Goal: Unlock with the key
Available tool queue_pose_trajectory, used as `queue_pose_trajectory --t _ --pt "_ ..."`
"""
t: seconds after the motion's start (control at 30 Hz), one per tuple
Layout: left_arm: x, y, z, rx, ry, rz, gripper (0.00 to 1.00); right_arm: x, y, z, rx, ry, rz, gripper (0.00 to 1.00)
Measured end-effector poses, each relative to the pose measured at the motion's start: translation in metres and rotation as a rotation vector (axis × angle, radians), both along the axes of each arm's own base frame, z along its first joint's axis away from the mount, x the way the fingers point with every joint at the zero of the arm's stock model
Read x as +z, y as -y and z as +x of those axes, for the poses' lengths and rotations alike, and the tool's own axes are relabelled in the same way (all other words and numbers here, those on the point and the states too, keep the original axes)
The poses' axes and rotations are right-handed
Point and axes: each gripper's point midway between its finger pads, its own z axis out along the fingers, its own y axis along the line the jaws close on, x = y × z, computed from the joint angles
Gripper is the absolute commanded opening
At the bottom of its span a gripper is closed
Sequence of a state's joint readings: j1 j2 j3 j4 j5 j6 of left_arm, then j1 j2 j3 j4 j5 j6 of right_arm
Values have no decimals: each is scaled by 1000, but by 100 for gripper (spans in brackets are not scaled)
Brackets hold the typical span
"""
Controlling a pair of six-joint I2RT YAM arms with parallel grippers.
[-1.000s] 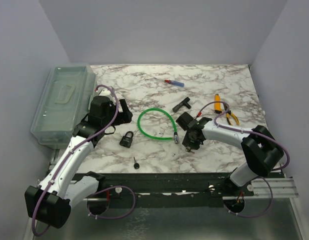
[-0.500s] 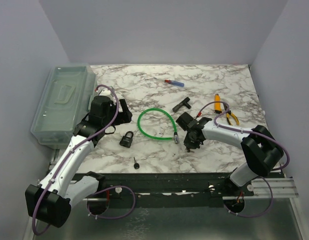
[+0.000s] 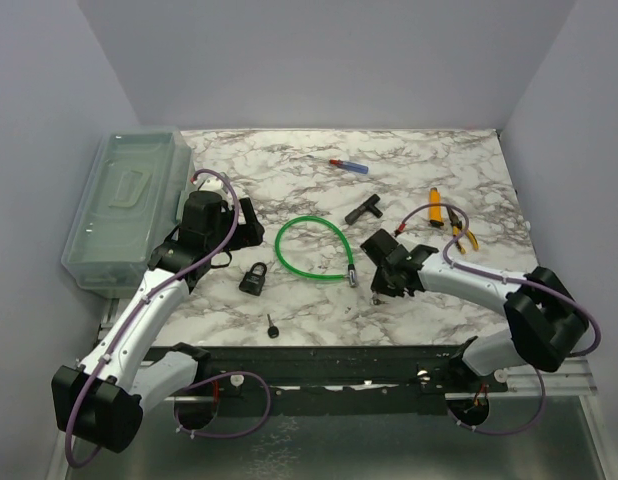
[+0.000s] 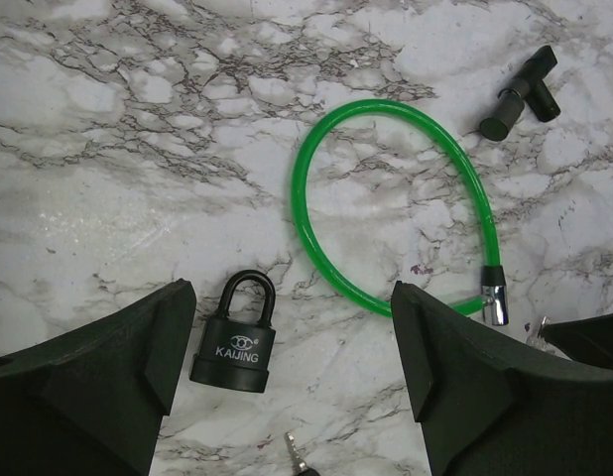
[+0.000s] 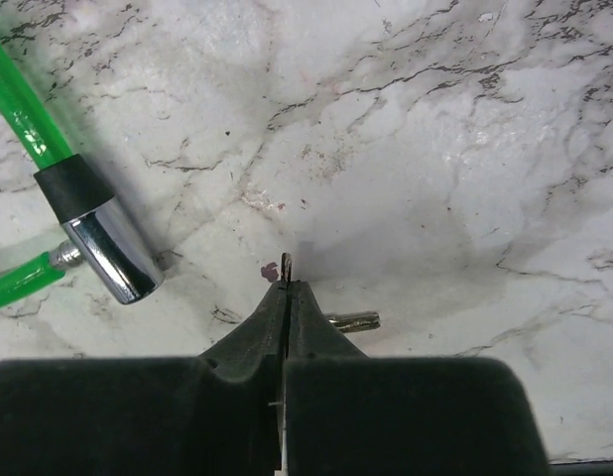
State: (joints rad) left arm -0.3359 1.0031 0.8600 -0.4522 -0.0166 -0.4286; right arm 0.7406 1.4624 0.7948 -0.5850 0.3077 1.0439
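Note:
A black KAIJING padlock (image 4: 234, 342) (image 3: 254, 277) lies shut on the marble. A small black-headed key (image 3: 273, 327) lies just in front of it, its tip (image 4: 295, 453) showing at the edge of the left wrist view. My left gripper (image 4: 292, 327) (image 3: 247, 228) hovers open above the padlock. A green cable lock (image 3: 311, 249) ends in a chrome barrel (image 5: 110, 254). My right gripper (image 5: 286, 285) (image 3: 382, 288) is shut on a thin metal key (image 5: 286, 265), seen edge-on at its tips. A second silver key shaft (image 5: 352, 320) pokes out beside the fingers.
A clear plastic box (image 3: 124, 205) stands at the left edge. At the back lie a blue and red tool (image 3: 349, 166), a black T-shaped handle (image 3: 365, 209) (image 4: 520, 91) and yellow pliers (image 3: 441, 215) at the right.
My right gripper has closed onto the thin metal key, and the right arm's elbow has swung to the right. The left arm has stayed put.

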Motion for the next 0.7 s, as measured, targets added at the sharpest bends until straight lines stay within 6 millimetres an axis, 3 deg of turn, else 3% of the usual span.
queue_pose_trajectory --t 0.43,0.47,0.53,0.57,0.63,0.7 --pt "-2 0 0 -1 -6 2 86 16 -7 7 89 155 108 1" --pt "-2 0 0 -1 -6 2 86 16 -7 6 93 158 111 9" --pt "-2 0 0 -1 -6 2 86 16 -7 6 94 159 116 42" --pt "-2 0 0 -1 -6 2 86 16 -7 5 91 157 118 50" --pt "-2 0 0 -1 -6 2 86 15 -5 3 91 147 112 59" --pt "-2 0 0 -1 -6 2 86 12 -2 -1 88 128 97 60"
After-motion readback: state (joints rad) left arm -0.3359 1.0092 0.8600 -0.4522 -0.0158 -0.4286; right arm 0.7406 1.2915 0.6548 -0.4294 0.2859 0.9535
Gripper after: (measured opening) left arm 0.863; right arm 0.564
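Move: The small key pair is at the right hand's shut fingertips, directly under them and only about 1 cm down. The metal end of the green cable lock lies some 4 cm ahead and 4 cm to that hand's left; the black T-shaped tool is about 15 cm ahead and 2 cm left. From the left hand, the key pair lies some 8 cm back, 20 cm right and 18 cm below. The right hand rises about 1.5 cm, fingers tipping forward some 10 degrees, then opens, releasing the key pair. ##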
